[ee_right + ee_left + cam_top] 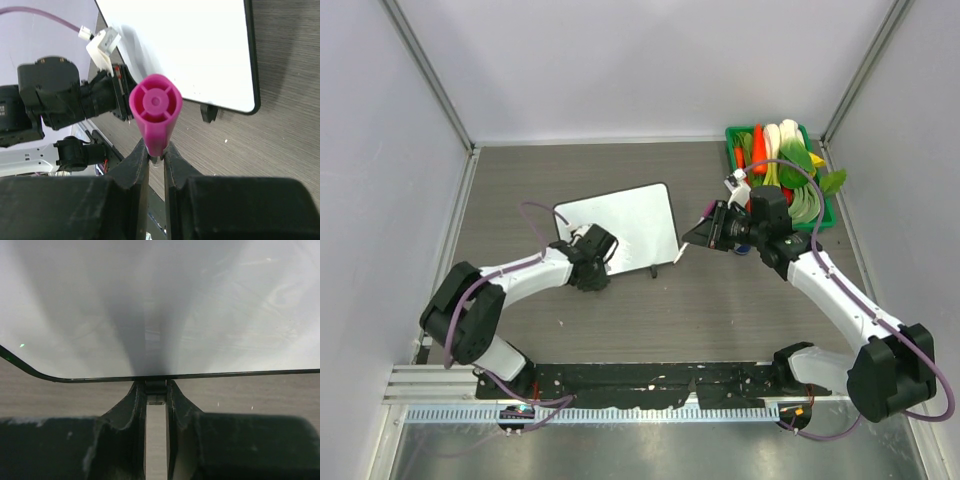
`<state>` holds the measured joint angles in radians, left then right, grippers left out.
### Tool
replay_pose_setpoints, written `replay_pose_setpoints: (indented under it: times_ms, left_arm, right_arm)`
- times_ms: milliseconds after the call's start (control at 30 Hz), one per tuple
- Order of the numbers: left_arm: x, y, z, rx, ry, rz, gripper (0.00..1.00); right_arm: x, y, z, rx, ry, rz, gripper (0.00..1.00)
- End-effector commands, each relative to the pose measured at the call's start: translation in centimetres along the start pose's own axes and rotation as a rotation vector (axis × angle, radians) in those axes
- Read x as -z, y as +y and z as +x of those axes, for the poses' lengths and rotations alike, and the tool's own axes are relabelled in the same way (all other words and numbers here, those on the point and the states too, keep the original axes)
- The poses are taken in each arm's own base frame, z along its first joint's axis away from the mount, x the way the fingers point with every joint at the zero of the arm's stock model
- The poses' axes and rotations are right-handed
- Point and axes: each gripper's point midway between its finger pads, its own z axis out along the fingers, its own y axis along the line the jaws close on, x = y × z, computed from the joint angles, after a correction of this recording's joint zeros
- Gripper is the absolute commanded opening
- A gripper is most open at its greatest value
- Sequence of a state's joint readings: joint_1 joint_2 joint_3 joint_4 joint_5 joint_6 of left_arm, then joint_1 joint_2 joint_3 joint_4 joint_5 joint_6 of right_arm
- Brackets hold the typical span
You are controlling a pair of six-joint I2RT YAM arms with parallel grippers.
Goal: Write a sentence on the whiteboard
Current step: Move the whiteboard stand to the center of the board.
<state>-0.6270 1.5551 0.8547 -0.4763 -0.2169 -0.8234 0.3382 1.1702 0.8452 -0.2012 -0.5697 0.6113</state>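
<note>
The whiteboard (625,225) lies on the table, left of centre, its face plain white (190,45). The sentence is not in view. My left gripper (592,240) sits at the board's near-left edge. In the left wrist view its jaws (156,390) are closed on a small black piece under the board's rim (160,305). My right gripper (698,236) hovers just off the board's right edge, shut on a pink marker (155,107) whose round end faces the wrist camera. One black foot (209,112) shows beneath the board's corner.
A green basket (785,175) full of toy vegetables stands at the back right, close behind my right wrist. White walls enclose the table on three sides. My left arm (60,95) shows across the board in the right wrist view.
</note>
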Motion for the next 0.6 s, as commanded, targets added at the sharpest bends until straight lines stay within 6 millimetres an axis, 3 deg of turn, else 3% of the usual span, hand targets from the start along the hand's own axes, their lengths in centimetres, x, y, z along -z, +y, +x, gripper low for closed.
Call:
replay_pose_setpoints:
  times_ms: [0,267,567]
  left_arm:
    - [2.2,-1.8,1.7,0.101,-0.008,0.054,0.0]
    - [3.5,-3.2,5.5,0.091,0.011,0.044,0.0]
    - [3.2,-5.7,9.6,-0.014,0.063,0.013,0.0]
  right_arm:
    - [1.1,2.4,-2.5,0.055,-0.075,-0.045,0.01]
    - [1.1,2.5,-2.5,0.054,-0.078,-0.049,0.01]
    - [1.4,2.5,-2.3,0.058,-0.089,-0.047,0.02]
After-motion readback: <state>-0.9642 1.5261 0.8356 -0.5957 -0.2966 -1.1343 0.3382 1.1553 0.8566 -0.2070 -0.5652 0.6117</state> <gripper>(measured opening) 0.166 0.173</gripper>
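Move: The left fingers already grip the left foot of the whiteboard stand. That foot's place at the middle of the near table lies about 9 cm back and 7 cm to the right, at the same height. The board's middle is some 8 cm ahead, 5 cm right and 5 cm up, with its right foot about 13 cm right and 3 cm ahead. From the right hand, that place lies roughly 11 cm back, 13 cm left and 19 cm below. The left hand keeps its pinch on the stand's left foot and draws the whiteboard back towards the robot by about 8 cm, easing it some 5 cm to the right at the same time, towards the middle of the near table. It stays close to table height, slowing towards the end with hardly any turn of the wrist, while the right hand holds still with the marker in its grip beside the board's right edge. ##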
